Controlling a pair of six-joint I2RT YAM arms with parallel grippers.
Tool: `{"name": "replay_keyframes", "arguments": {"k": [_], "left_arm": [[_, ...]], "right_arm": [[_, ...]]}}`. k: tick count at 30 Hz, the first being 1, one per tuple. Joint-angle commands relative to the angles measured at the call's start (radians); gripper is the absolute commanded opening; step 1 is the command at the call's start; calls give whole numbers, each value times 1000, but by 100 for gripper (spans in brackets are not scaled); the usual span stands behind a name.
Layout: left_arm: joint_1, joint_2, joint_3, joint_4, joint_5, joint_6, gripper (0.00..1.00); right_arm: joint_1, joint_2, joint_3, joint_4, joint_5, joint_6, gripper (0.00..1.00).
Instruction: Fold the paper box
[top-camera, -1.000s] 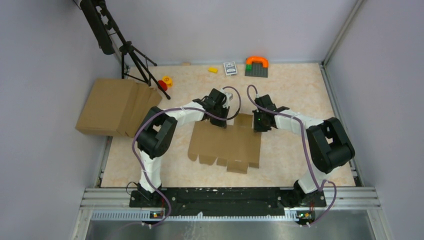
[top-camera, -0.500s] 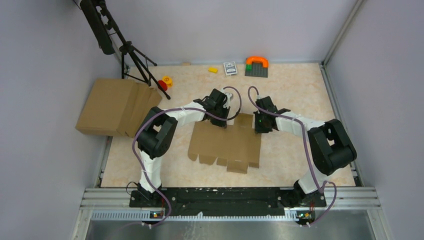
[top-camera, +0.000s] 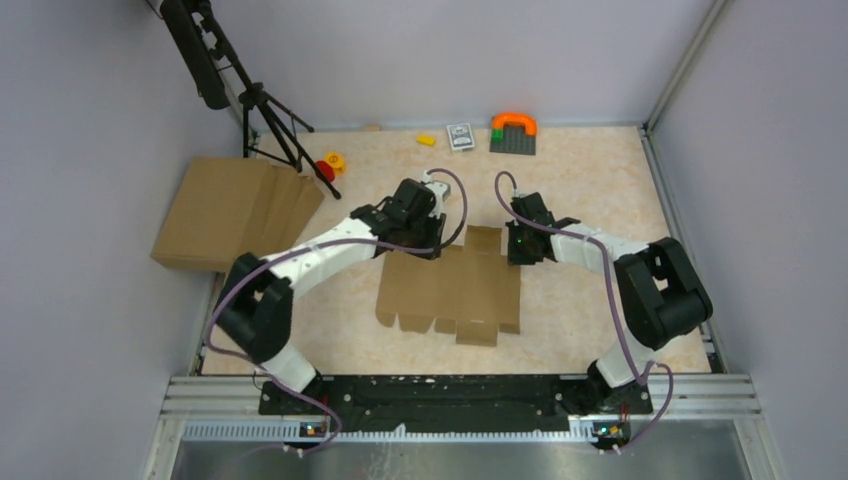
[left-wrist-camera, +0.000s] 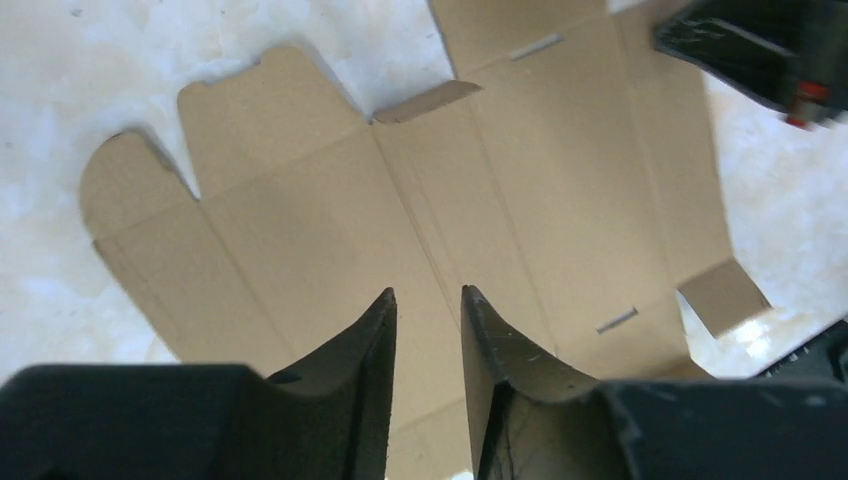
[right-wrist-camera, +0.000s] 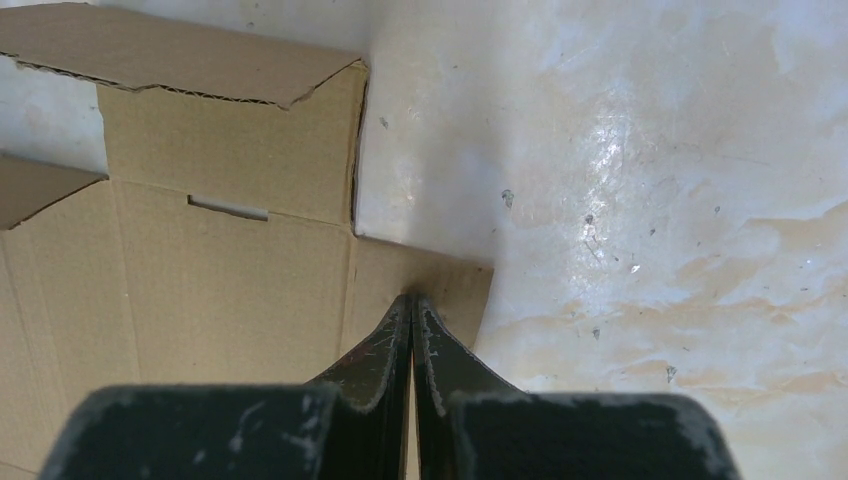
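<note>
The paper box lies unfolded and flat in the middle of the table, a brown die-cut sheet with flaps and rounded tabs. My left gripper hovers over its far left edge. In the left wrist view the left gripper is open by a narrow gap with nothing in it, and the sheet lies below. My right gripper is at the sheet's far right corner. In the right wrist view the right gripper is shut, its tips resting on a small corner flap.
A bigger pile of flat cardboard lies at the left, beside a black tripod. Along the back stand a red and yellow toy, a yellow block, a card pack and a grey plate with an orange arch.
My left arm has lifted, its elbow swinging left and down, and its wrist has drawn back to the left. Its jaws have parted. The right arm has stayed put.
</note>
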Motion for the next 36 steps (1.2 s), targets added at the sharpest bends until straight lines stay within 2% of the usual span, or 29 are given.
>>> {"name": "replay_keyframes", "arguments": {"k": [1, 8, 13, 18, 21, 26, 36], "left_arm": [[-63, -185, -97, -53, -44, -24, 27], [-281, -383, -358, -14, -92, -199, 0], [-383, -472, -540, 101, -95, -337, 0], [-474, -429, -612, 265, -158, -365, 0], [-520, -355, -607, 322, -234, -383, 0], [-525, -257, -613, 402, -283, -395, 0], [-524, -223, -540, 331, -451, -363, 0]], "right_arm": [[11, 51, -10, -14, -4, -14, 0], [11, 52, -5, -14, -8, -17, 0], [11, 52, -5, -12, -9, -20, 0], [11, 52, -5, -12, -12, -20, 0], [11, 46, -10, -14, -12, -21, 0], [11, 32, -13, -22, -12, -19, 0], [11, 25, -18, -26, -20, -31, 0]]}}
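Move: Behind the left hand by about 15 cm, 2 cm to its right and some 8 cm below lies the small near flap of the paper box. The near tab is about 8 cm to the hand's right and 16 cm back, the wide near flap 4 cm to its left and 15 cm back. From the right hand, the small near flap is some 13 cm back and 13 cm to the left, barely lower. Leaving the far side of the box, the left hand hops up about 3 cm, sweeps some 20 cm back over the sheet with its fingers closing empty, and sinks to just above table height beyond the near edge. From there it creeps about 3 cm forward and 4 cm right, shut tips coming up to the small near flap. The right hand stays with closed tips on the right-hand strip. ##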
